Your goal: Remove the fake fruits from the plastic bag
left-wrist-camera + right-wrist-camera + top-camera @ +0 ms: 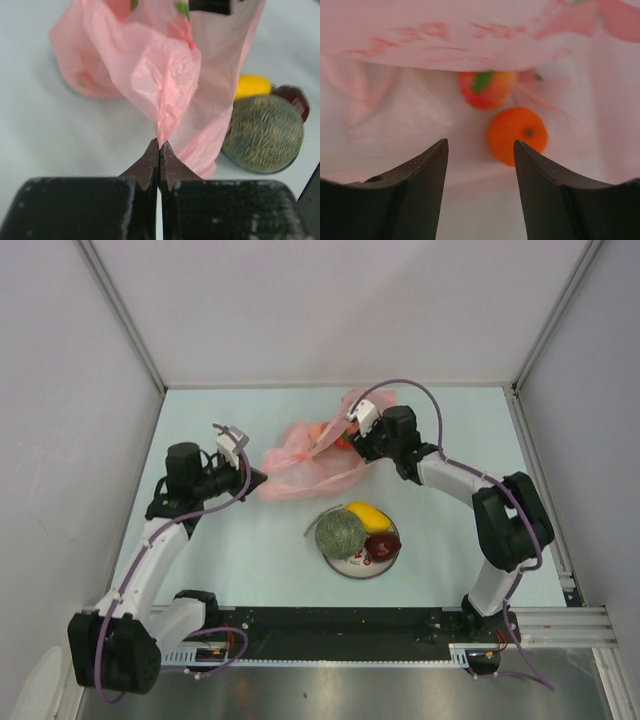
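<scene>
The pink plastic bag [305,458] lies crumpled mid-table. My left gripper [258,480] is shut on a bunched fold of the plastic bag [167,75], its tips [159,146] pressed together on the film. My right gripper [346,436] reaches into the bag's far-right mouth. In the right wrist view its jaws [481,145] stand apart with nothing between them. Inside the bag [410,115] lie an orange ball [516,134], just beyond the right fingertip, and a red-orange fruit with a green leaf [485,89]. Outside the bag sit the netted melon [340,533], the yellow oval [368,516] and a dark red piece [382,546].
The melon [262,132], yellow oval [252,85] and dark red piece [295,97] rest on a round white plate [355,566] near the table's front centre. Grey walls close off the left, back and right. A black rail runs along the near edge.
</scene>
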You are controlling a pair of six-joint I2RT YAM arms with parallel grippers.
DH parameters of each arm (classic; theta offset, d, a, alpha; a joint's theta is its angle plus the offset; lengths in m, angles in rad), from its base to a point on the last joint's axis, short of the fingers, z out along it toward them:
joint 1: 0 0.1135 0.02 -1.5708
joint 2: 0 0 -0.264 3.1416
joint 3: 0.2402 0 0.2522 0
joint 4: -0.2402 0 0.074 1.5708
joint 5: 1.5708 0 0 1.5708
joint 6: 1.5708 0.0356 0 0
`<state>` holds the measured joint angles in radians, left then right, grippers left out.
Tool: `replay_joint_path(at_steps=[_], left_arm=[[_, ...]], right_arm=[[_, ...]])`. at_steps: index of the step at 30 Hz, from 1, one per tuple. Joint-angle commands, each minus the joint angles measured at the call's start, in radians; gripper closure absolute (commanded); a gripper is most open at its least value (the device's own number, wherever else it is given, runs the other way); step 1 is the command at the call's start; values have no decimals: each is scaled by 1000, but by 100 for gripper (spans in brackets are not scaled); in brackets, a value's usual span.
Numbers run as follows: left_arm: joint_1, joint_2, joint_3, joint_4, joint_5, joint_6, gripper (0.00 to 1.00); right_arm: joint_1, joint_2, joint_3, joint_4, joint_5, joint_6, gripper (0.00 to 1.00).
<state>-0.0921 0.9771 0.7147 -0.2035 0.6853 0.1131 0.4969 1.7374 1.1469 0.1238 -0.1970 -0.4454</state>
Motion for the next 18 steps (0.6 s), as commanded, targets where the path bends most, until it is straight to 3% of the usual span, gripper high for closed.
replay_joint_path(at_steps=[1, 5, 6, 8, 9, 12, 16, 18], left_arm=[[-109, 165, 259, 105, 22, -16, 100], [-161, 481, 598, 110, 57, -39, 99], [-172, 532, 770, 101, 59, -36, 100], [-202, 694, 967, 59, 60, -29, 100], [-212, 743, 1175, 40, 57, -30, 100], [-248, 874, 1453, 25, 30, -32, 100], [-299, 858, 1482, 55, 42, -18, 100], [-302, 801, 1415, 26, 80, -38, 100]], right_arm=[[-118, 122, 150, 80, 122, 39, 40], [-181, 220, 313, 187, 169, -4, 39], [-192, 232, 338, 200, 191, -19, 39], [-230, 258, 385, 227, 195, -32, 40], [-242, 260, 422, 234, 240, -29, 39], [-284, 237, 441, 260, 272, -36, 40], [-323, 142, 398, 232, 286, 7, 40], [-333, 52, 322, 220, 280, 16, 40]])
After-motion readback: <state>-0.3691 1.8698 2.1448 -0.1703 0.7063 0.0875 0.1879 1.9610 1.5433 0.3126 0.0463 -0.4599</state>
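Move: The left hand holds the bag's left edge; the orange in the bag lies some 22 cm ahead of it, 22 cm to its right and 14 cm lower, and the green melon stands about 20 cm to its right, level with it. The right hand's half-open fingers are inside the bag, with the orange about 8 cm ahead, 2 cm right and 8 cm below them. The peach is 6 cm to the left of the orange and equally far out. The left fingers keep their pinch on the bag's edge and haul it up nearly 30 cm while swinging forward and right, the hand tipping up some 30 degrees and easing back a little at the end. Meanwhile the right hand, fingers still half open inside the bag, sweeps forward and right about 17 cm each way, rising after a slight dip and turning clockwise, seeming to push the bag's right side outward. ##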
